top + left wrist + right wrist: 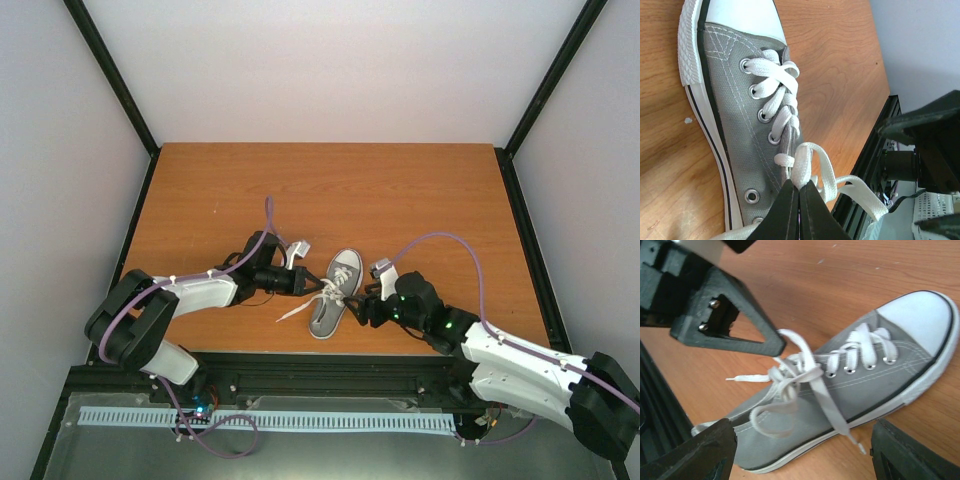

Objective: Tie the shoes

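Observation:
The grey sneaker (335, 295) with white toe cap lies on its sole near the table's front edge, toe pointing away. In the left wrist view, my left gripper (799, 186) is shut on a fold of white lace (805, 162) just above the top eyelets. It also shows in the right wrist view (776, 346), with the lace running up to its tip. My right gripper (802, 442) is open, its fingers (695, 452) spread either side of the shoe's (865, 385) middle part. A loose lace loop (782, 412) and a free lace end (850, 432) lie between them.
The wooden table (400, 190) is walled by white panels on three sides. A black frame rail (330, 365) runs along the near edge, close behind the shoe's heel. Both arms (200, 290) meet at the shoe, with purple cables looping above them.

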Available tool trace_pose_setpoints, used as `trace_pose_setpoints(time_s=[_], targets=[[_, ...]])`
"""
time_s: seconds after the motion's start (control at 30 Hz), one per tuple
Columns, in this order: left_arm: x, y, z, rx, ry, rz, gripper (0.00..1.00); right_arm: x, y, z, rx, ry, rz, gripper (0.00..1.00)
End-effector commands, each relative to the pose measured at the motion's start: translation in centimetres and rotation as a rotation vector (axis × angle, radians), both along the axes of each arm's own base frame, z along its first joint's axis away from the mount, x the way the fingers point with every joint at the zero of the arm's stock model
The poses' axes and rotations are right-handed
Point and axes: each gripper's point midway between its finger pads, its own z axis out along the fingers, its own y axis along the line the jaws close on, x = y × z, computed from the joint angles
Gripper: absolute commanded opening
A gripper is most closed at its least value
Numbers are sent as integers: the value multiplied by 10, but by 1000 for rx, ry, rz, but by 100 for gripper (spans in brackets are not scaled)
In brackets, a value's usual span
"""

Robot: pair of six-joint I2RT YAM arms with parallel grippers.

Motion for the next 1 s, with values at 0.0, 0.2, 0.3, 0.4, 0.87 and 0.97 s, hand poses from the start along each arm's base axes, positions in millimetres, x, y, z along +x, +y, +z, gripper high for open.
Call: trace_pose_setpoints(time_s=[0.0,0.2,0.3,0.4,0.87,0.97], targets=[[11,-7,17,-40,-53,-8,1,-5,15,3,-32,-21,46,70],[11,-7,17,-39,-51,-4,1,-2,27,-15,-124,-15,42,57],[12,-7,16,-37,-48,-2,1,1,32,-16,-150,-25,45,58],[12,-7,16,-35,-47,0,1,7,34,-19,-177,-26,28,45],[11,1,-2,34,-41,12,1,55,27,-6,-156,54,-148,3],[11,4,-5,48,-43,24,1,63,23,-14,-128,113,-175,3]])
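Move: The loose lace end lies some 3 cm to the right hand's left and 3 cm below it, level fore and aft. The knot is 1 cm ahead of the right hand, 4 cm to its left and 5 cm below, with the shoe's middle in the same direction but 8 cm below. For the left hand, already pinching a lace loop, the loose end is 3 cm back, 4 cm right and at about its own height. Bring the open right gripper about 3 cm left and 3 cm down, first easing back a little and tipping the fingers about 10 degrees downward, and shut it on the loose lace end. Then carry that lace some 5 cm forward, rising over the shoe's lacing before a slight dip. Keep the left fingers shut on the loop, sinking barely 1 cm. ##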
